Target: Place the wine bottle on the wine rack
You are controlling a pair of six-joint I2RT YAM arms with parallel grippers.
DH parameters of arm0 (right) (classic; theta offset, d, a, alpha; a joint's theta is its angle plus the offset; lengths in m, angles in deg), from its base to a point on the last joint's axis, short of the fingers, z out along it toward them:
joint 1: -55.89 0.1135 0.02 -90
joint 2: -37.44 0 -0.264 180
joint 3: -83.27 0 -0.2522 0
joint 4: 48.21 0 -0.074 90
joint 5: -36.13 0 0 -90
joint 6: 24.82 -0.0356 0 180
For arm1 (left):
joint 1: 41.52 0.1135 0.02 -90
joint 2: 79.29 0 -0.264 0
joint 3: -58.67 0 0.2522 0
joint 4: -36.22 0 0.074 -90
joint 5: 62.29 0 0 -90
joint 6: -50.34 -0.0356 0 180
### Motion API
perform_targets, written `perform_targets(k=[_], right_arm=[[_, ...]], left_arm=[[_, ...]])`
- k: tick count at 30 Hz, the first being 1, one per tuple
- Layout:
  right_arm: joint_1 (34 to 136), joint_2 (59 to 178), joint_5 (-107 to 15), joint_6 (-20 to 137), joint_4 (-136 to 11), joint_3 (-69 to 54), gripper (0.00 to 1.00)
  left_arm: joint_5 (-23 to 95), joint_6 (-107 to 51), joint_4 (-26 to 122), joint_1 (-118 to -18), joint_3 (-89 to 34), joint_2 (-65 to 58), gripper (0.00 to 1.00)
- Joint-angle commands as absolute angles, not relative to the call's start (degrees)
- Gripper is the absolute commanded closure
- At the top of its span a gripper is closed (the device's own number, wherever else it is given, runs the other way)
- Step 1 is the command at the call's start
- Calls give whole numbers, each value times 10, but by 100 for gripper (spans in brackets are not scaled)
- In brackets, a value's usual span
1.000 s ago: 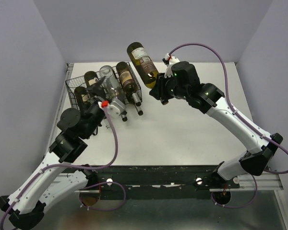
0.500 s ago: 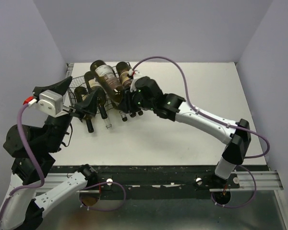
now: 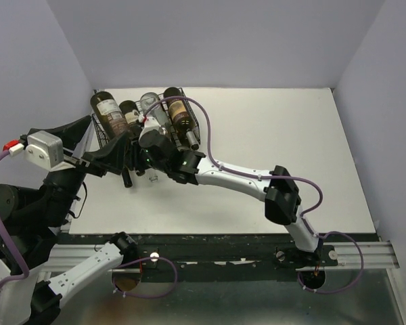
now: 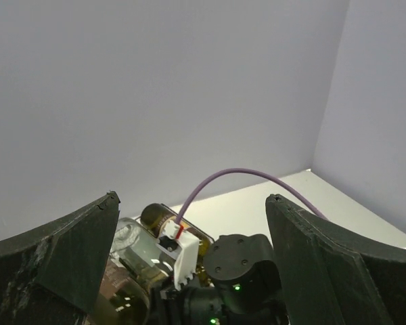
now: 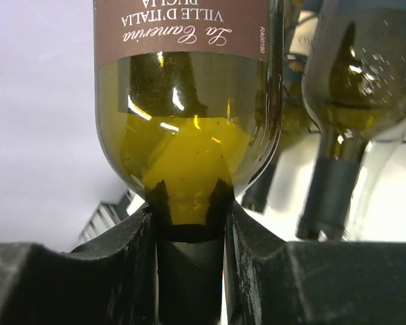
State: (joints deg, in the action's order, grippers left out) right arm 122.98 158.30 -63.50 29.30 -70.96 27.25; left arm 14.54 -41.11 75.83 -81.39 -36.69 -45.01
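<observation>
The wine bottle [image 3: 110, 114], green glass with a brown label, hangs tilted over the left end of the black wire wine rack [image 3: 184, 91]. My right gripper [image 3: 128, 149] is shut on its neck. In the right wrist view the neck [image 5: 189, 230] sits clamped between the two fingers, with the bottle's body [image 5: 189, 142] rising above them. My left gripper [image 3: 98, 139] is raised at the left of the rack, open and holding nothing. In the left wrist view the left gripper [image 4: 191, 198] frames the right arm's wrist [image 4: 247, 264] between its wide-apart fingers.
Several more bottles lie in the wine rack, among them a dark one [image 3: 130, 108], a clear one [image 3: 151, 103] and a brown-labelled one [image 3: 178, 113]. Lilac walls close in at the back and both sides. The right arm stretches across the table [image 3: 271, 135] from the near right.
My right arm swung left, carrying the bottle from right of the rack to above its left end. My left arm lifted away from the rack and drew back to the left, staying open.
</observation>
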Motion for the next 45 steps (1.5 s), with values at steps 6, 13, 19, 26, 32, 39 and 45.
perform_targets(k=[6, 13, 19, 26, 32, 39, 45], right_arm=[[1255, 1707, -786, 232, -574, 459, 99], [1262, 1796, -793, 234, -547, 557, 99], [1263, 1844, -805, 234, -534, 599, 99], [1263, 1873, -798, 217, -548, 621, 99], [1262, 1889, -796, 224, -550, 620, 99], [1259, 1905, -781, 228, -555, 618, 99], [1254, 1908, -779, 233, -559, 614, 99]], left_arm=[[149, -362, 876, -816, -392, -505, 1], [167, -350, 897, -816, -371, -539, 1], [162, -362, 880, -816, -345, -555, 1], [152, -377, 858, -816, -313, -561, 1], [150, -392, 859, -816, -311, -559, 1], [137, -411, 858, -816, -288, -571, 1], [129, -411, 854, -815, -276, -584, 1]])
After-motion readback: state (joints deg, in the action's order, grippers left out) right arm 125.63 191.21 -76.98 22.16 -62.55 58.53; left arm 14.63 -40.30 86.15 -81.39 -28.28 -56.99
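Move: The right hand holds the wine bottle by its neck. The bottle's place, the left end of the rack, lies about 14 cm ahead, 13 cm left and 8 cm below. From this hand, the dark bottle is about 14 cm ahead and 3 cm left, the clear bottle 15 cm ahead and 5 cm right, both some 8 cm lower. From the empty left hand that rack end is roughly 24 cm ahead, 12 cm left and 38 cm down. Leftward about 10 cm and a little forward, the right hand carries the wine bottle by its neck past the dark bottle to the rack's left end, swinging some 10 degrees clockwise and bringing the bottle nearer level. From midway it mainly sinks, about 9 cm in all, keeping its grip. The open left hand backs off, then eases a little forward again, ending some 7 cm lower. ##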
